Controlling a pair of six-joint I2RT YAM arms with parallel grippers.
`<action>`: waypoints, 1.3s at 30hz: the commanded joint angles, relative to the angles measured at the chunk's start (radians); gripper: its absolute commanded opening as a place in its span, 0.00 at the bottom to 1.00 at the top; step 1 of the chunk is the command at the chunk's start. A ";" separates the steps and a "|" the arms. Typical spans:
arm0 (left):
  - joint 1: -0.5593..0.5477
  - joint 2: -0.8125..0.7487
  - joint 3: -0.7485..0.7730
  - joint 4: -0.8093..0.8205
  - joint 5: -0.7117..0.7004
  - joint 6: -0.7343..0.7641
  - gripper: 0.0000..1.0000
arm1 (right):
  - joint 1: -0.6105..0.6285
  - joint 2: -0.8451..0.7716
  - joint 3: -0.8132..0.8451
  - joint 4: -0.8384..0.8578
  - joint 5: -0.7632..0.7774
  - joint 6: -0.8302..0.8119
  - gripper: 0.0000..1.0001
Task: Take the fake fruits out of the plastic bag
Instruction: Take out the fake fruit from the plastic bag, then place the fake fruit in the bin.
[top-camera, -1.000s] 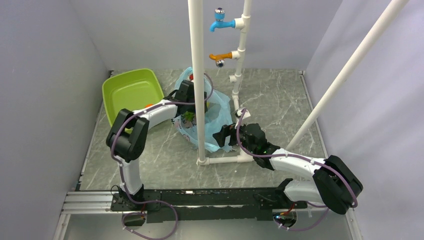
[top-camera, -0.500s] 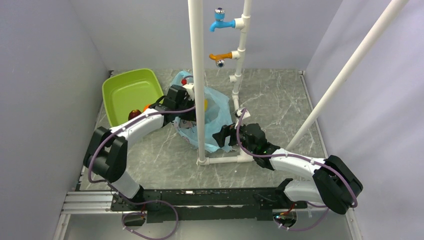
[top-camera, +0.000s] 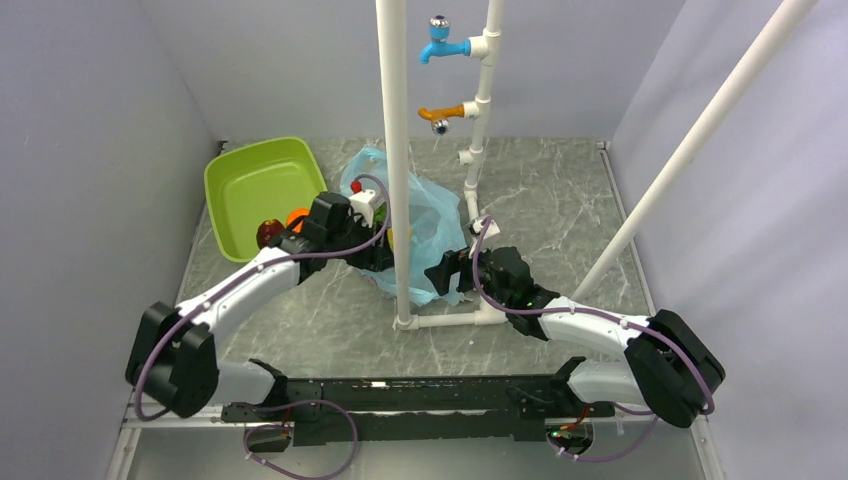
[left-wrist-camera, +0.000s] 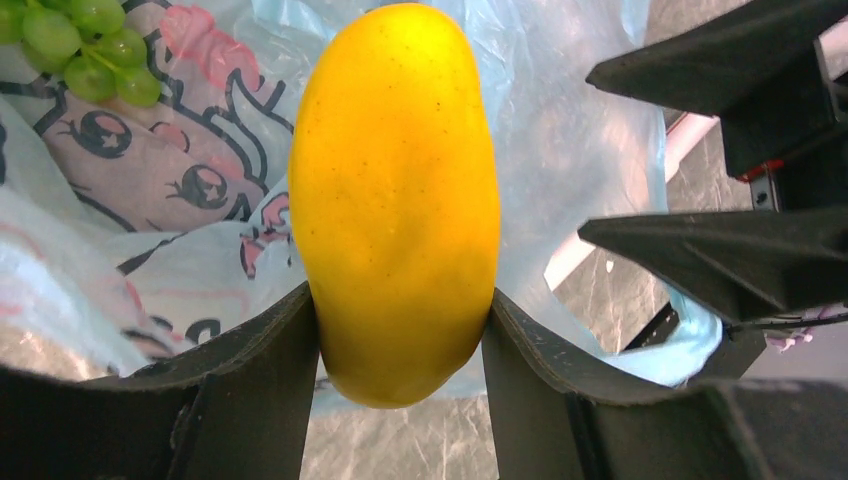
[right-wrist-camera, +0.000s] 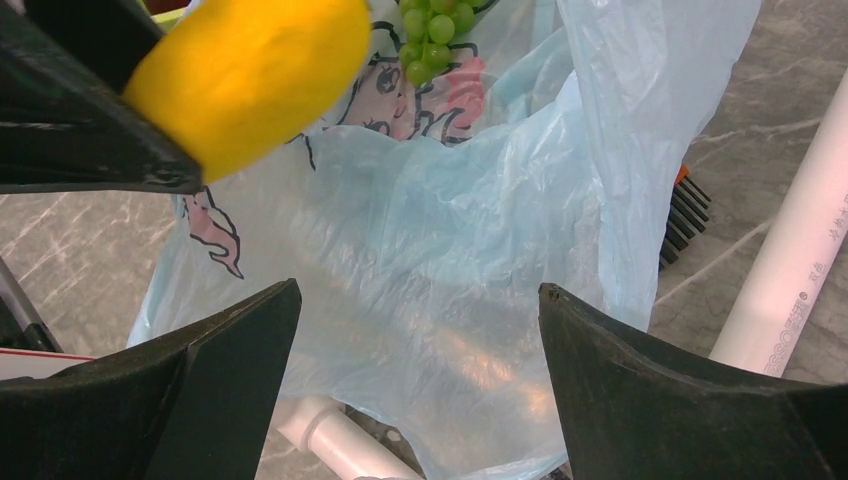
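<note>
My left gripper is shut on the yellow oblong fruit, its two fingers pressing the fruit's lower sides. In the top view this gripper hangs over the near left side of the light-blue plastic bag, partly behind the white pole. The green grape bunch lies in the bag on the cartoon print. A dark red-purple fruit and an orange fruit rest outside the bag by the tray's near edge. My right gripper stands open, with the bag's near side just beyond its fingers.
A lime-green tray sits at the back left. A white pipe frame rises through the middle, with a floor pipe by the bag and blue and orange taps behind. A small orange-and-black tool lies beside the bag.
My left arm has drawn back out of the bag toward the near left, carrying the yellow fruit. The right arm has not moved.
</note>
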 joint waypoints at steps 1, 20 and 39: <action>0.022 -0.132 -0.047 -0.013 -0.001 0.036 0.40 | -0.002 0.005 0.015 0.046 -0.002 -0.011 0.92; 0.493 -0.400 -0.103 -0.114 -0.302 0.001 0.41 | -0.002 0.028 0.025 0.048 0.002 -0.014 0.92; 0.839 0.221 0.187 -0.147 -0.188 0.090 0.43 | -0.002 0.043 0.028 0.051 -0.003 -0.014 0.92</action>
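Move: The mango is already in the left hand's fingers. The green tray it is bound for has its middle about 26 cm left, 20 cm ahead and 11 cm below that hand; in it the orange lies some 18 cm left and 13 cm ahead, the dark red fruit 25 cm left and 9 cm ahead. The grapes, still in the bag, are about 12 cm ahead and 2 cm left. From the right hand the tray's middle is roughly 38 cm left and 22 cm ahead. The mango, still pinched in the left hand, is lifted about 4 cm clear of the bag and swept some 33 cm left to the tray's near left corner, drawing slightly back first and then easing forward about 9 cm. Over the tray it is lowered some 7 cm, while the wrist swings roughly 55 degrees counter-clockwise until the fingers point forward and down. ##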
